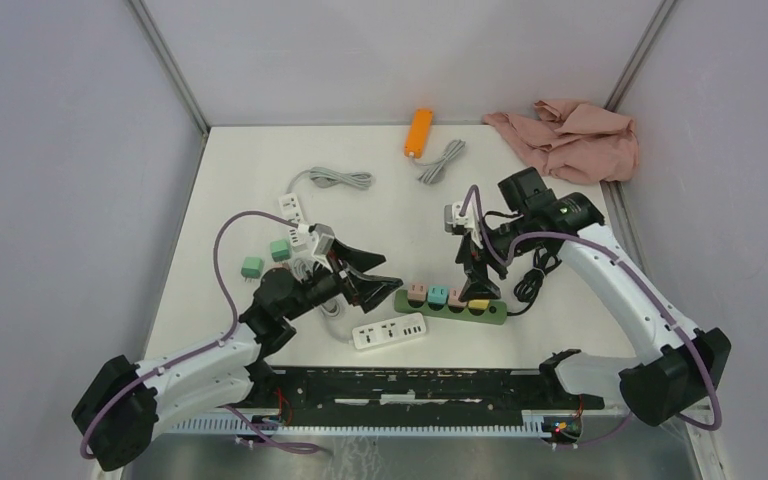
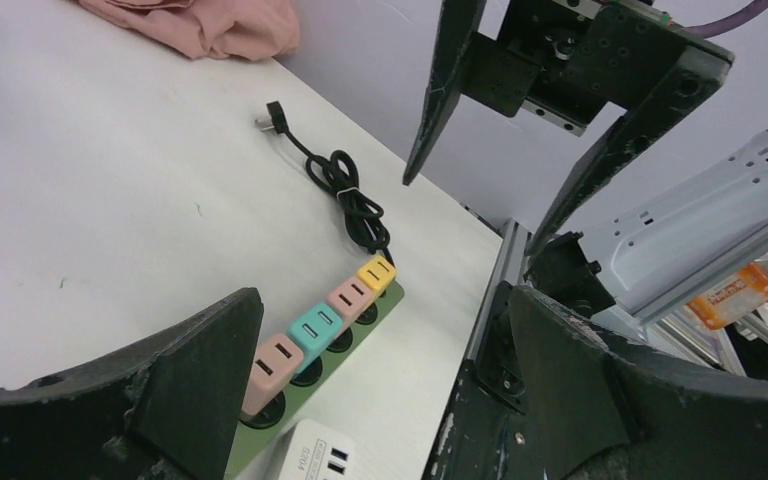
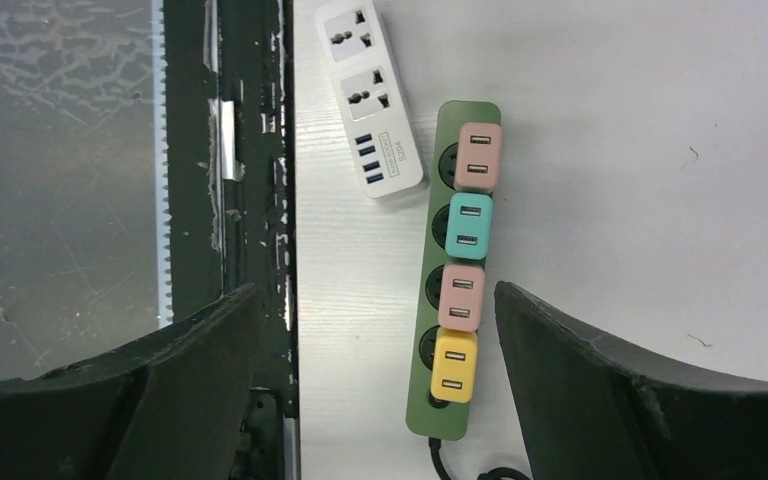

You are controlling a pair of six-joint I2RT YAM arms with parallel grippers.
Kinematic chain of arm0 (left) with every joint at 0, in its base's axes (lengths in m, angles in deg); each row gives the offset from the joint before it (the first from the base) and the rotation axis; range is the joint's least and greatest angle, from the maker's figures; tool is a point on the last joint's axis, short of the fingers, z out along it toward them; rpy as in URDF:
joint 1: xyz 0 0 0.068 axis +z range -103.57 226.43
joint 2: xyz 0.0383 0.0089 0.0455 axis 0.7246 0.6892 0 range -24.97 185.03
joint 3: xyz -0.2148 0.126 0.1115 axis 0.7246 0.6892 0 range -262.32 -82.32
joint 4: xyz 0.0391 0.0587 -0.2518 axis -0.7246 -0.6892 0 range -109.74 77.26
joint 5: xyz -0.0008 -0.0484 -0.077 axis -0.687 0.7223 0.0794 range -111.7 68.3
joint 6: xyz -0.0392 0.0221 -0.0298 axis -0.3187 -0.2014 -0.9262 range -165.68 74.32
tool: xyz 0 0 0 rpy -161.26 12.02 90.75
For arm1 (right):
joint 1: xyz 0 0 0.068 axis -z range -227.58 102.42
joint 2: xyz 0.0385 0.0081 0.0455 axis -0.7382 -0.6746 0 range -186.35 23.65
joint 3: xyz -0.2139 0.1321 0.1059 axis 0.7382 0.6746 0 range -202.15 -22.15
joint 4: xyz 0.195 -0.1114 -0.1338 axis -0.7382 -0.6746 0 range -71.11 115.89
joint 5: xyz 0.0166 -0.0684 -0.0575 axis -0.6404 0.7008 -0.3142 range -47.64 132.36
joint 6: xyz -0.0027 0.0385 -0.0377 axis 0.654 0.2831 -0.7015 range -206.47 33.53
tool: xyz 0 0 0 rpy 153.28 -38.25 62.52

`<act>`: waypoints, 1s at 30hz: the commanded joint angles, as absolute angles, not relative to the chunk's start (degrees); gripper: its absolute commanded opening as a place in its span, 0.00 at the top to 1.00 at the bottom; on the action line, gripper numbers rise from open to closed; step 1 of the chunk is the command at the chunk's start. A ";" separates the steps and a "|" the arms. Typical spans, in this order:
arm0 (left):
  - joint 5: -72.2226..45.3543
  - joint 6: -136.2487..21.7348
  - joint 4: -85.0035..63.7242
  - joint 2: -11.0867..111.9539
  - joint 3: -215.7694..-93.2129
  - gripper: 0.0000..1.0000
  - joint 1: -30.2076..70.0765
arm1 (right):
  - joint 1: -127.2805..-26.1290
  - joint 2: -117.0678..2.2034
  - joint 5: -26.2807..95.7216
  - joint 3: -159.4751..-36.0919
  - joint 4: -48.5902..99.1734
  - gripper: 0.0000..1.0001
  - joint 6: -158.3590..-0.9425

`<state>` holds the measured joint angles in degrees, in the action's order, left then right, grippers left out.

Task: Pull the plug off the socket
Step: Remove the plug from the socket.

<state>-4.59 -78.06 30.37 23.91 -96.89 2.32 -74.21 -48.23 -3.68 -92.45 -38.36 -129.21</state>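
Note:
The socket is a green power strip (image 1: pixel 450 310) lying near the table's front edge. Several plugs stand in it in a row: pink (image 1: pixel 416 292), teal (image 1: pixel 438 294), pink (image 1: pixel 457 296) and yellow (image 1: pixel 478 304). My left gripper (image 1: pixel 388 275) hovers open just off the strip's left end, nothing between its fingers. In the left wrist view the strip (image 2: pixel 392 300) runs away from the left finger (image 2: pixel 190 380). My right gripper (image 3: pixel 378 300) hangs open above the strip's cord end, the yellow plug (image 3: pixel 454 366) below and between its fingers, untouched.
A white power strip (image 1: pixel 390 332) lies just in front of the green one. The green strip's black cord (image 1: pixel 530 280) coils to the right. Loose green cubes (image 1: pixel 252 267), a white adapter (image 1: pixel 293 207), grey cables (image 1: pixel 340 180), an orange strip (image 1: pixel 418 132) and a pink cloth (image 1: pixel 570 135) lie farther back.

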 commanded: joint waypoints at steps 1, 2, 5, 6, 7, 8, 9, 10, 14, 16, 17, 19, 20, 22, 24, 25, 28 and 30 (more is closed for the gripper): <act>-2.99 -71.02 32.68 27.30 -101.44 0.01 2.29 | -71.22 -46.93 -13.72 -94.75 -44.00 0.09 -134.75; -2.69 -69.41 31.56 28.11 -102.41 0.01 2.24 | -70.66 -47.04 -13.59 -94.62 -43.85 0.09 -134.84; -2.44 -65.12 24.96 30.38 -105.59 0.01 2.23 | -68.68 -47.24 -12.04 -94.09 -43.70 0.09 -135.49; -2.16 -63.32 22.88 31.00 -106.51 0.01 2.22 | -67.96 -47.32 -11.43 -93.98 -43.71 0.09 -135.62; -2.15 -61.09 20.99 31.61 -107.48 0.01 2.24 | -67.32 -47.36 -11.09 -93.81 -43.70 0.09 -136.07; -2.51 -58.99 19.42 31.94 -107.90 0.00 2.23 | -66.60 -47.55 -10.58 -93.67 -43.68 0.09 -136.49; -2.94 -56.62 18.59 32.02 -108.12 0.00 2.20 | -65.91 -47.81 -10.07 -93.41 -43.68 0.09 -136.89; -3.23 -54.33 18.47 31.99 -107.88 0.00 2.22 | -65.32 -47.93 -9.51 -93.18 -43.68 0.09 -137.35; -0.92 -46.46 26.67 32.49 -103.55 0.01 2.16 | -63.47 -49.20 -8.25 -93.11 -44.35 0.09 -139.20; 2.15 -44.63 33.79 34.37 -101.26 0.01 2.23 | -62.67 -49.03 -6.96 -92.88 -44.23 0.09 -139.82; 3.74 -43.78 35.63 35.90 -100.59 0.01 2.24 | -62.07 -48.80 -5.92 -92.49 -43.76 0.09 -140.01; 7.61 -42.49 39.47 39.82 -100.57 0.01 2.23 | -60.44 -47.99 -3.11 -91.24 -42.46 0.09 -140.34; 9.03 -41.82 40.27 41.48 -101.05 0.01 2.27 | -59.59 -47.71 -2.51 -90.53 -42.45 0.08 -141.17; 11.81 -40.12 40.30 45.12 -103.01 0.00 2.23 | -58.84 -47.77 -1.85 -89.50 -43.12 0.07 -143.20; 14.29 -37.39 40.00 48.62 -104.80 0.00 2.24 | -58.69 -48.55 -2.58 -88.62 -44.12 0.08 -145.71; 15.89 -35.56 39.87 50.46 -105.58 0.01 2.20 | -58.73 -48.91 -3.28 -87.81 -44.75 0.08 -147.86; 19.37 -32.35 40.14 55.57 -108.60 0.04 2.27 | -58.70 -48.20 -5.09 -83.32 -43.21 0.08 -152.14; 21.42 -31.37 40.94 59.03 -110.13 0.08 2.20 | -58.69 -46.15 -6.13 -79.74 -41.52 0.07 -155.68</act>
<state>14.12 -38.80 35.09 54.29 -105.50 2.32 -58.76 -48.80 -3.16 -84.63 -43.06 -147.09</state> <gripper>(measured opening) 0.953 0.921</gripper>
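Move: The pink plug at the left end of the green strip lies about 7 cm right of the left hand, 2 cm ahead and 18 cm below. The teal plug stands 4 cm right of it; the white strip's middle is some 6 cm back and 2 cm right of the hand. From the right hand, the yellow plug is 5 cm right, 2 cm ahead and 17 cm down, the second pink plug 4 cm left of it. Left hand, open, dips 9 cm and right towards the end pink plug; open right hand shifts 7 cm right, sinking. ##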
